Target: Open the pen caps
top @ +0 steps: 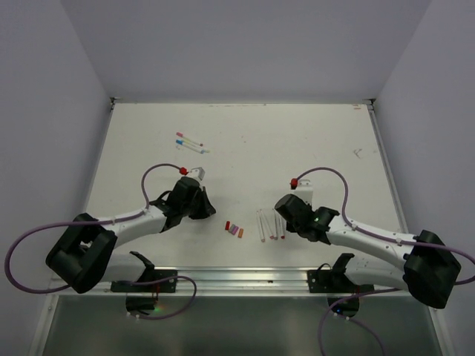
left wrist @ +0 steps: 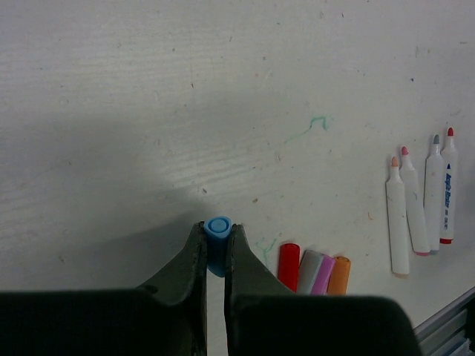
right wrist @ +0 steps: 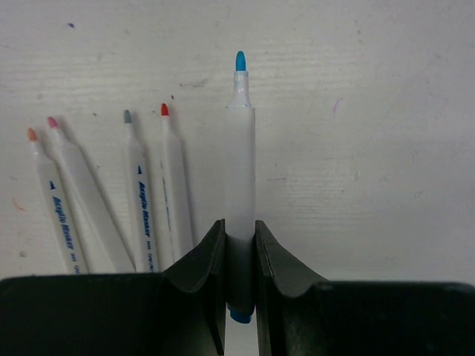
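Observation:
My left gripper (left wrist: 216, 241) is shut on a stubby blue pen cap (left wrist: 217, 231), its open end facing away from me. Just right of it, several loose pen caps lie side by side on the table: red (left wrist: 289, 265), grey (left wrist: 309, 270), pink (left wrist: 323, 273) and orange (left wrist: 339, 274). My right gripper (right wrist: 240, 241) is shut on the barrel of an uncapped white pen (right wrist: 240, 163) with a bare blue tip. Several uncapped pens (right wrist: 141, 200) lie to its left. From above, the caps (top: 234, 229) sit between the left gripper (top: 211, 211) and the right gripper (top: 286, 222).
Three capped pens (top: 189, 142) lie at the back left of the white table (top: 297, 141). Grey walls close in the sides and back. An aluminium rail (top: 245, 280) runs along the near edge. Purple cables (top: 159, 172) loop over both arms.

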Controlling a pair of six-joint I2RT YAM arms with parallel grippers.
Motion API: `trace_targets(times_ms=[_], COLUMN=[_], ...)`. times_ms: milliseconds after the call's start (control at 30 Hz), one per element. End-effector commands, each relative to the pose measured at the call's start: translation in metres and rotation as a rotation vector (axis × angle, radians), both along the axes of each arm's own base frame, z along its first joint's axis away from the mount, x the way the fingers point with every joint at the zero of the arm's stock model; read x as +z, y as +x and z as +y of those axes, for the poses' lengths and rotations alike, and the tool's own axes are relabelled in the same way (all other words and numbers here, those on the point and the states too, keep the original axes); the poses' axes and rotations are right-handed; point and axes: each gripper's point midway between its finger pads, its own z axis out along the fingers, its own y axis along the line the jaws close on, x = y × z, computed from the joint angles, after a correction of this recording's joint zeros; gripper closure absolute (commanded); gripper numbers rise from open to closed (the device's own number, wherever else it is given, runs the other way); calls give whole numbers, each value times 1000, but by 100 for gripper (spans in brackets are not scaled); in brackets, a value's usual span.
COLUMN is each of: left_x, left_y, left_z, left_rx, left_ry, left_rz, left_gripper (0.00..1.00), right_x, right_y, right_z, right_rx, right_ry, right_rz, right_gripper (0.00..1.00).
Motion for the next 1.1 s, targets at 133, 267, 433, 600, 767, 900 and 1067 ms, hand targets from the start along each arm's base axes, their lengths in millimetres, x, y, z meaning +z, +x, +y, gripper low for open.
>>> trace_targets(times_ms=[133,267,433,600,767,900,1067], left_x=[6,-1,-6,-6,-5,-5,-2], left_y=[-12,-25,-34,-41,-46,-47,-45], left_z=[-21,-26,-29,-34,-32,-33,-34], left_rx=[-120,-136,-150,-153,-143,-145,-140], left_ry=[-82,-94,-105,-110,-121,-119,-125], left_rz=[-62,-42,-25,-19,-14,-16,-25], left_gripper=[96,95,89,79,70,65,61], right_x=[-19,-32,-32,-31,-34,-36,-37], right_y=[-10,-14,-13,-11,-12,-11,-10], right_z=[-8,-8,-1,-2,-3,1,2], right_rx=[-113,-116,-106,-108,-101,-86,-70], right_ry=[68,57,84,81,71,76,69], right_rz=[56,92,95,90,97,110,119], right_gripper=[100,100,100,97,96,95,89])
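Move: The left hand holds the blue cap. Its place beside the red cap lies about 5 cm back, 3 cm to the right and 2 cm below; the red cap is some 5 cm back and 5 cm right, the pink cap 6 back and 7 right, the orange cap 7 back and 9 right. The right hand holds the open blue pen about 4 cm above its table spot, 1 cm back and 1 cm right, with the red pen 4 cm left and level front to back. The left hand slides back and to the right about 6 cm, dipping slightly and turning some 10 degrees clockwise, to bring the held blue cap to the near end of the cap row beside the red cap, and opens its fingers over the second half of the way so they let go of it. Meanwhile the right hand, still pinching the blue pen, sinks about 3.5 cm towards the bare table right of the red pen, easing a little back, then nearly stops with its fingers kept shut. ##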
